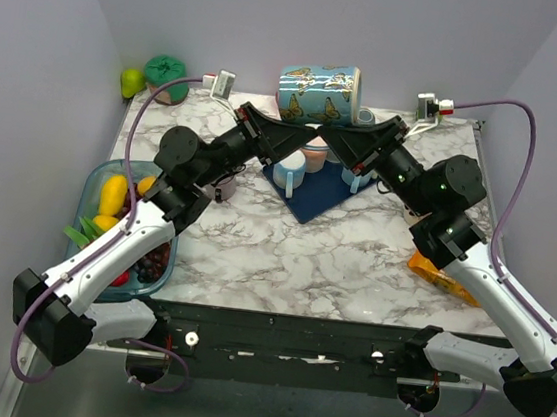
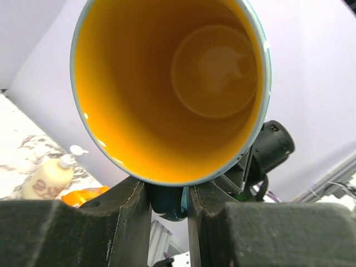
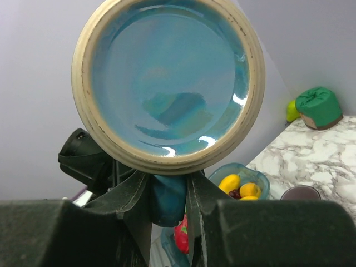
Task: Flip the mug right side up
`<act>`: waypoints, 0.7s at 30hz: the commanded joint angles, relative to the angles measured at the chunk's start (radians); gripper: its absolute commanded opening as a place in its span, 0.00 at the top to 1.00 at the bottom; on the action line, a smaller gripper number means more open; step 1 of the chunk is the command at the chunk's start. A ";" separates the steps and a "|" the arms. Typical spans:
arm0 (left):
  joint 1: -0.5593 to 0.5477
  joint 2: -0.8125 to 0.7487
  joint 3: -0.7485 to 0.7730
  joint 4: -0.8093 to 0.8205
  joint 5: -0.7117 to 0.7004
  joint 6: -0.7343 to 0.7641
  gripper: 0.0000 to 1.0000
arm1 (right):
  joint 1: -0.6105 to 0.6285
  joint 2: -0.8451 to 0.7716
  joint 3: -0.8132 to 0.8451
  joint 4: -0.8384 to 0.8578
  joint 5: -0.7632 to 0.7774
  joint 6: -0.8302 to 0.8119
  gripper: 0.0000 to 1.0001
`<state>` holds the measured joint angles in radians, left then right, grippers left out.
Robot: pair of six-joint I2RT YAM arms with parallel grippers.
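The mug, blue with butterflies and yellow inside, is held on its side in the air above the back of the table. Its mouth points left and its cream-rimmed base points right. My left gripper reaches up under it. In the left wrist view this gripper is shut on the dark blue handle, below the yellow inside. My right gripper comes up from the other side. In the right wrist view it is shut on the same handle, below the blue base.
A dark blue mat with small cups lies under the mug. A fruit bowl stands at the left edge, a purple cup beside it. A green pouch and a pear are at the back left. An orange packet lies right.
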<state>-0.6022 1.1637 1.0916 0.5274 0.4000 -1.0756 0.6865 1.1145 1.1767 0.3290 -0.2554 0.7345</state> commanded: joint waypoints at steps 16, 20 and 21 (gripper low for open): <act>-0.007 -0.024 0.260 -0.619 -0.266 0.292 1.00 | 0.033 -0.027 -0.091 -0.126 0.143 0.009 0.25; -0.007 -0.004 0.317 -0.730 -0.325 0.359 1.00 | 0.031 -0.038 -0.114 -0.174 0.192 0.029 0.25; -0.007 -0.001 0.332 -0.747 -0.340 0.371 1.00 | 0.031 -0.039 -0.124 -0.179 0.202 0.031 0.25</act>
<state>-0.6109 1.1603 1.3361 -0.1585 0.1749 -0.7986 0.7124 1.1084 1.0798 0.1879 -0.1337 0.7452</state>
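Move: Both grippers are already on the handle of the blue butterfly mug. Its body lies sideways, mouth to the left, about 5 cm ahead of and 5 cm above each hand. From the left gripper, the purple mug on the table is roughly 15 cm ahead, 18 cm left and 40 cm below. The light-blue mug on the tray is some 20 cm ahead, 4 cm left and equally far below. Keep the left gripper shut on the handle and carry the butterfly mug down, forward and a little left, about 6 cm in all, rolling the wrist some 30 degrees so the mouth side rises and the fingers swing counter-clockwise. Meanwhile open the right gripper, let go of the handle and sink it about 8 cm, drifting slightly forward. ##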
